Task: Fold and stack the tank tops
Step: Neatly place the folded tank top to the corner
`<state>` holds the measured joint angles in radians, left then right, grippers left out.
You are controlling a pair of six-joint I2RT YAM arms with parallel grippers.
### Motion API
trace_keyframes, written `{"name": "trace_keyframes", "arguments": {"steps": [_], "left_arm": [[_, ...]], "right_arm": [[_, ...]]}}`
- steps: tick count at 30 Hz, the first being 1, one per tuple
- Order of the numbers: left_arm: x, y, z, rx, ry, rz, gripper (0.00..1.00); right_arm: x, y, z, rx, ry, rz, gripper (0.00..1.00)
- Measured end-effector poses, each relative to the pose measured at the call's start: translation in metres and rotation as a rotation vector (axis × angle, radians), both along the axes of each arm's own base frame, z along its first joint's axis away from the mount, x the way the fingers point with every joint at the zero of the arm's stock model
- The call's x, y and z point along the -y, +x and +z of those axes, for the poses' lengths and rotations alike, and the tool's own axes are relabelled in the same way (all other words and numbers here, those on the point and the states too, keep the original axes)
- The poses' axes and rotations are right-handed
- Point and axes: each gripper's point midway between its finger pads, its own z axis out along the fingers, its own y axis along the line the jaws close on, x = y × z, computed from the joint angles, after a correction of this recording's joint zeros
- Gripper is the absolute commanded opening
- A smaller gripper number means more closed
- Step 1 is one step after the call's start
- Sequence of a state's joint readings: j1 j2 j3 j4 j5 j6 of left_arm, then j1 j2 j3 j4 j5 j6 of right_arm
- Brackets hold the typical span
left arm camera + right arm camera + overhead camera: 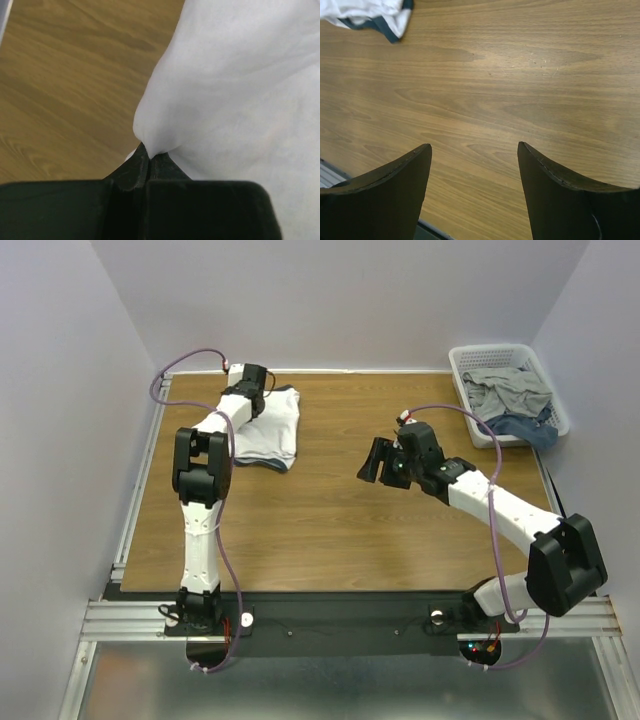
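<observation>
A white tank top [272, 430] with navy trim lies folded at the far left of the wooden table. My left gripper [258, 388] reaches over its far edge. In the left wrist view the left gripper [150, 156] is shut on a pinch of the white tank top [240, 100], the cloth rising to a peak between the jaws. My right gripper [372, 462] hovers above the middle of the table, open, with only bare wood between its fingers [395, 185]. A corner of the tank top [375, 15] shows at the top left of the right wrist view.
A white basket [560, 420] at the far right corner holds grey and blue clothes [512, 398]. Bare table [330, 510] lies between the two arms. Grey walls close in the table at the back and both sides.
</observation>
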<state>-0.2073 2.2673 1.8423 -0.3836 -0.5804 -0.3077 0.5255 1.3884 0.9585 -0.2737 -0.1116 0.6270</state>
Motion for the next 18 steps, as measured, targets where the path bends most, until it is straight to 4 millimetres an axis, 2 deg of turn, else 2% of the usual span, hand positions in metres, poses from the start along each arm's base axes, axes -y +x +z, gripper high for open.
{"name": "trace_keyframes", "arguments": {"steps": [3, 8, 11, 18], "left_arm": [[-0.034, 0.020, -0.008, -0.021, 0.061, 0.020, 0.00], [-0.086, 0.034, -0.006, -0.076, 0.217, 0.027, 0.00], [-0.105, 0.039, 0.001, -0.087, 0.313, 0.024, 0.00], [-0.133, 0.055, 0.019, -0.079, 0.472, 0.016, 0.00]], "right_arm": [[0.001, -0.001, 0.001, 0.006, -0.007, 0.008, 0.75], [0.002, -0.002, 0.000, 0.013, -0.022, 0.022, 0.75], [0.003, -0.002, 0.000, 0.019, -0.028, 0.028, 0.75], [0.003, -0.002, 0.000, 0.026, -0.039, 0.043, 0.75]]}}
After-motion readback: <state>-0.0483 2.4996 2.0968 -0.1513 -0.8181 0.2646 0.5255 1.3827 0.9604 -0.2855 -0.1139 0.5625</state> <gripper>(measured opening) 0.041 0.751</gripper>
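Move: The left hand, low over the table, already pinches an edge of the folded tank top. The table's far-left corner, where it is being taken, lies about 20 cm to its left and 7 cm ahead, roughly 4 cm below. The tank top's middle trails some 8 cm back and 4 cm to the right; the left table rail is about 22 cm to the left, level with the hand. From the idle right hand the corner is roughly 48 cm left and 33 cm ahead. Leftward and somewhat forward, the left hand drags the tank top towards the far-left corner, some 14 cm sideways, fast at first and then easing off. It dips about a centimetre, then rises about 3 cm, while rolling its left side up by nearly 30 degrees; the shut fingers keep their pinch on the cloth. ##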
